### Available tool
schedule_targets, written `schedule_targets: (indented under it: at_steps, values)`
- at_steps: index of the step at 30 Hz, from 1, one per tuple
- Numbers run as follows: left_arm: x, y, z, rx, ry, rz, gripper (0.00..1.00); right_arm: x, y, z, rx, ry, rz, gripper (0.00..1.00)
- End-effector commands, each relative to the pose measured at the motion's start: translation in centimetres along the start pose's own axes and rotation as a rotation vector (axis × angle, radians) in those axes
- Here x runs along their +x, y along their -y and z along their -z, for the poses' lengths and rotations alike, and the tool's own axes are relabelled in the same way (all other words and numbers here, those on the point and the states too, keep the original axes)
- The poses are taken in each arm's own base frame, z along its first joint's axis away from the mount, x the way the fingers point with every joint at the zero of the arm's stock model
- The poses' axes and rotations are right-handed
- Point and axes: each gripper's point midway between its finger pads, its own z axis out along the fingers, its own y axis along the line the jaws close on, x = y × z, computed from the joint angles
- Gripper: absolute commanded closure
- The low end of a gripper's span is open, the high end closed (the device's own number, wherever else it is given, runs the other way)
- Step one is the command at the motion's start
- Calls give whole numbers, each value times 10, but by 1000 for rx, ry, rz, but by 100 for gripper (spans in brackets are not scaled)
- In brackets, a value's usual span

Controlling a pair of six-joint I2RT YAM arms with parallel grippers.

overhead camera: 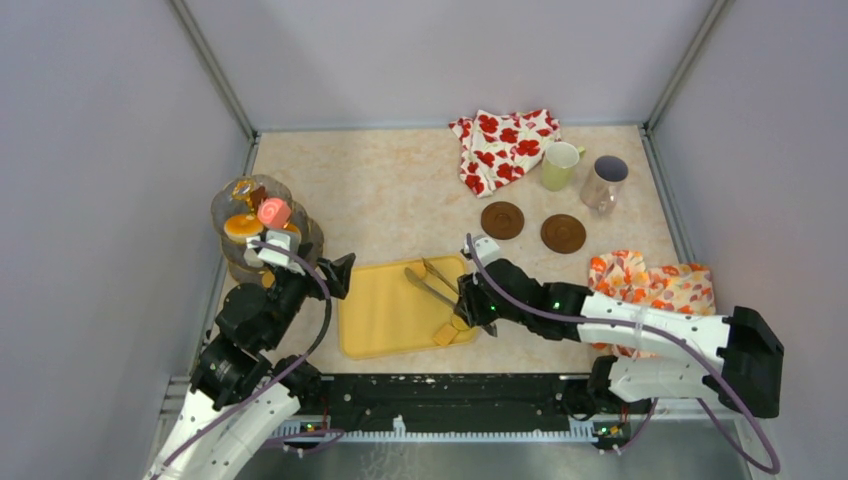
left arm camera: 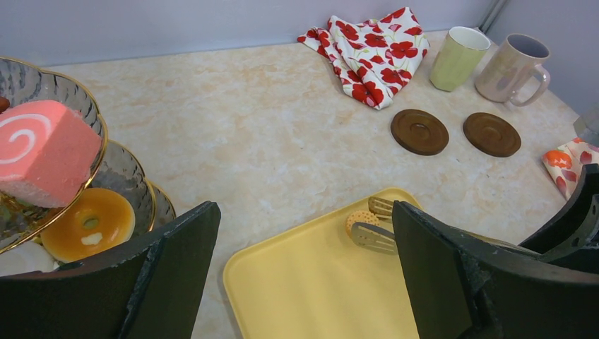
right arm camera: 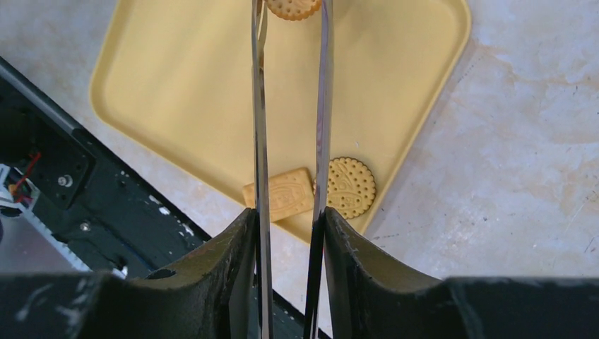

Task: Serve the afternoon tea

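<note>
My right gripper is shut on the long metal tongs, squeezing their two arms. A round biscuit sits between the tong tips over the yellow tray. A rectangular biscuit and another round biscuit lie at the tray's near right corner. My left gripper hangs open and holds nothing, between the tray and the tiered stand. The stand carries a pink swirl roll and an orange ring sweet. A pale-yellow mug and a greyish mug stand at the back right.
Two brown coasters lie in front of the mugs. A red-flowered cloth is bunched at the back, and an orange-flowered cloth lies by my right arm. Grey walls close in three sides.
</note>
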Motion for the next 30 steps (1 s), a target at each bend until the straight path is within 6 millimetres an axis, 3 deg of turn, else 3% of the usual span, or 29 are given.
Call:
schedule_targets:
  at_steps: [1,11,21,26,30]
  values:
    - [-14,0,2,1,60,1,1,-54,-30,10,-97,139,-39,64]
    - [-14,0,2,1,63,3,1,-81,-72,-20,-213,160,-30,64]
    - [-15,-1,3,-2,66,5,1,-103,-137,-71,-322,136,5,64]
    - [-14,1,2,5,65,6,1,-100,-168,-91,-369,121,32,64]
    - [-14,0,2,3,64,7,1,-101,-180,-108,-375,106,38,64]
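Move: The tiered stand is about 40 cm to the right hand's left and some 13 cm farther out, its middle roughly level with that hand. The yellow tray's middle lies about 12 cm left, 1 cm ahead and 12 cm below. Of the biscuits left in it, the round cookie is about 1 cm left and 2 cm back, the square biscuit 4 cm left and 4 cm back. From the left hand the stand is about 14 cm left, 10 cm ahead and 14 cm lower. Carry the round cookie, already pinched in the tong tips, off across the tray towards the tiered stand: raise the right gripper a couple of centimetres at first, then sweep it level to the left, about 19 cm in all and gathering speed. Turn the wrist some 15 degrees, counter-clockwise with its left side rising, and keep the fingers closed on the tongs. ##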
